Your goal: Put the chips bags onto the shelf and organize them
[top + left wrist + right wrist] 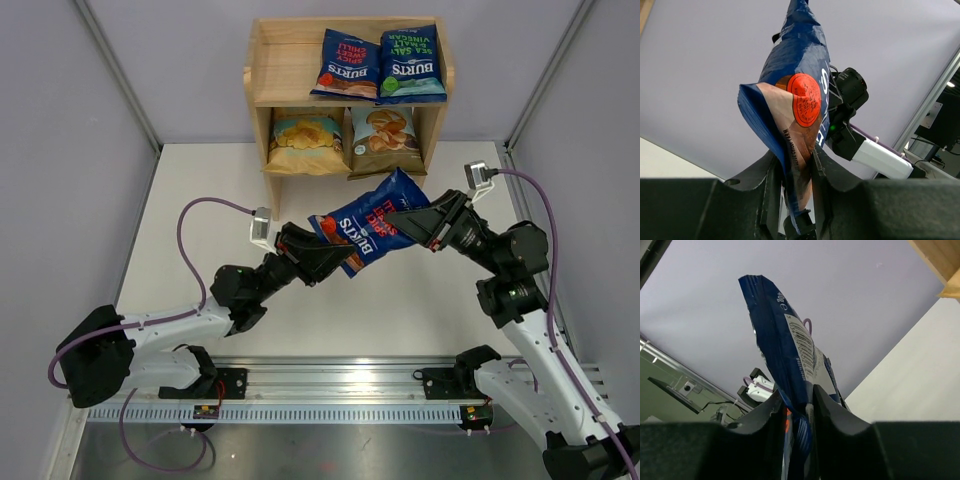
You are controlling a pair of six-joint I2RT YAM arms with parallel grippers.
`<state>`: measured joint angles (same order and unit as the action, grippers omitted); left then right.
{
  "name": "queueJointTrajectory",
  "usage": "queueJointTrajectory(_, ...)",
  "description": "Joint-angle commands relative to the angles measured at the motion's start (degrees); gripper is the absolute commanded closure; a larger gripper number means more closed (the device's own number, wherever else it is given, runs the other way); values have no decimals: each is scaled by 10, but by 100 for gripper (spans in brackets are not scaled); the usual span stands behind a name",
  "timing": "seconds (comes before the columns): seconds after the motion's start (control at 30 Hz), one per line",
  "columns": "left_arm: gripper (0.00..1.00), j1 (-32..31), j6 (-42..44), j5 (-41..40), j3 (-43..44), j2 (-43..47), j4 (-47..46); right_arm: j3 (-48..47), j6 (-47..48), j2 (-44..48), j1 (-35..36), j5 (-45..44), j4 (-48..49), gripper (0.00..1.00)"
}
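A dark-blue Burts chips bag [365, 222] with red lettering hangs tilted in the air in front of the shelf [262, 75], stretched between both arms. My left gripper [335, 258] is shut on its lower left end; the left wrist view has the bag [800, 100] pinched between the fingers [821, 175]. My right gripper [400, 222] is at the upper right end, and in its wrist view the bag [785, 350] fills the narrow gap between the fingers [827, 410]. On the shelf's top tier lie a red-lettered Burts bag [347, 62] and a green-lettered one [411, 65].
The lower tier holds a yellow chips bag [305, 140] on the left and a light-blue and brown bag [383, 138] on the right. The shelf's corner [940, 260] shows at the upper right of the right wrist view. Grey walls enclose the white table [200, 180].
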<state>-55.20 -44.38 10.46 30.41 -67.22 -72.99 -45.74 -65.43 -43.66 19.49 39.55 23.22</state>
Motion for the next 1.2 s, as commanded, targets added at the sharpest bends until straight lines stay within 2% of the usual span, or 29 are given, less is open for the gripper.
queueJointTrajectory(0.0,80,-2,12,-19,5,13,-224,-26,47,18,6,-13,-42,64)
queueJointTrajectory(0.07,83,-2,12,-24,2,16,-218,-41,77,30,6,-40,-97,51)
queueJointTrajectory(0.13,86,-1,13,-33,-2,23,-201,-64,113,42,6,-75,-161,20)
queueJointTrajectory(0.17,87,-2,13,-37,-3,26,-194,-71,125,46,6,-87,-183,20)
queueJointTrajectory(0.2,89,-1,15,-40,-4,30,-187,-79,139,50,6,-100,-205,2)
queueJointTrajectory(0.23,91,-1,20,-42,-4,34,-168,-87,151,54,6,-132,-258,1)
queueJointTrajectory(0.4,92,10,33,-84,6,91,-66,-149,226,83,6,-247,-393,1)
queueJointTrajectory(0.5,94,17,57,-105,34,139,52,-176,248,98,5,-314,-458,1)
queueJointTrajectory(0.53,95,18,75,-125,46,153,120,-182,253,101,6,-336,-477,1)
queueJointTrajectory(0.6,96,18,95,-166,94,179,199,-190,260,103,6,-350,-491,1)
queueJointTrajectory(0.63,97,18,106,-188,119,184,296,-193,261,104,6,-352,-497,0)
queueJointTrajectory(0.7,97,20,115,-254,188,188,377,-195,261,100,6,-347,-499,1)
queueJointTrajectory(0.73,97,23,116,-272,209,187,445,-196,261,98,6,-344,-503,1)
queueJointTrajectory(0.8,96,36,111,-321,270,182,506,-198,261,94,6,-341,-504,1)
queueJointTrajectory(0.83,96,42,93,-340,290,174,570,-198,261,94,6,-341,-505,1)
queueJointTrajectory(0.9,94,62,79,-387,337,161,630,-200,261,93,6,-341,-505,1)
queueJointTrajectory(0.93,94,71,70,-395,392,139,686,-203,261,94,6,-341,-509,1)
queueJointTrajectory(1.0,91,91,66,-411,449,111,736,-206,261,93,6,-343,-513,1)
queueJointTrajectory(1.03,90,95,65,-420,511,97,790,-207,262,94,6,-344,-518,1)
queueJointTrajectory(1.17,89,104,68,-495,621,29,864,-208,264,102,6,-348,-524,0)
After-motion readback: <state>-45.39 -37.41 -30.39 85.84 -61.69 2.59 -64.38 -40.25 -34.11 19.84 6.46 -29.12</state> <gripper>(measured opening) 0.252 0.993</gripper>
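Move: The free left end of the top shelf lies some 30 cm ahead of the left hand, 9 cm to its left and about level with it; from the right hand it is roughly 26 cm ahead and 15 cm left. Its neighbour, the small red-lettered bag, stands straight ahead of the left hand, about 30 cm out, with the green-lettered bag 10 cm farther right. The yellow bag sits a tier down, 29 cm ahead, 6 cm left and 16 cm below. Upwards, leftwards and then also forward, the left hand carries the blue chips bag off towards the free end of the top shelf, rising about 18 cm, turning some 50 degrees counter-clockwise and keeping its pinch on the bag's end. The right hand opens wide, lets go of the other end and draws off to the right by 9 cm, turning clockwise. ##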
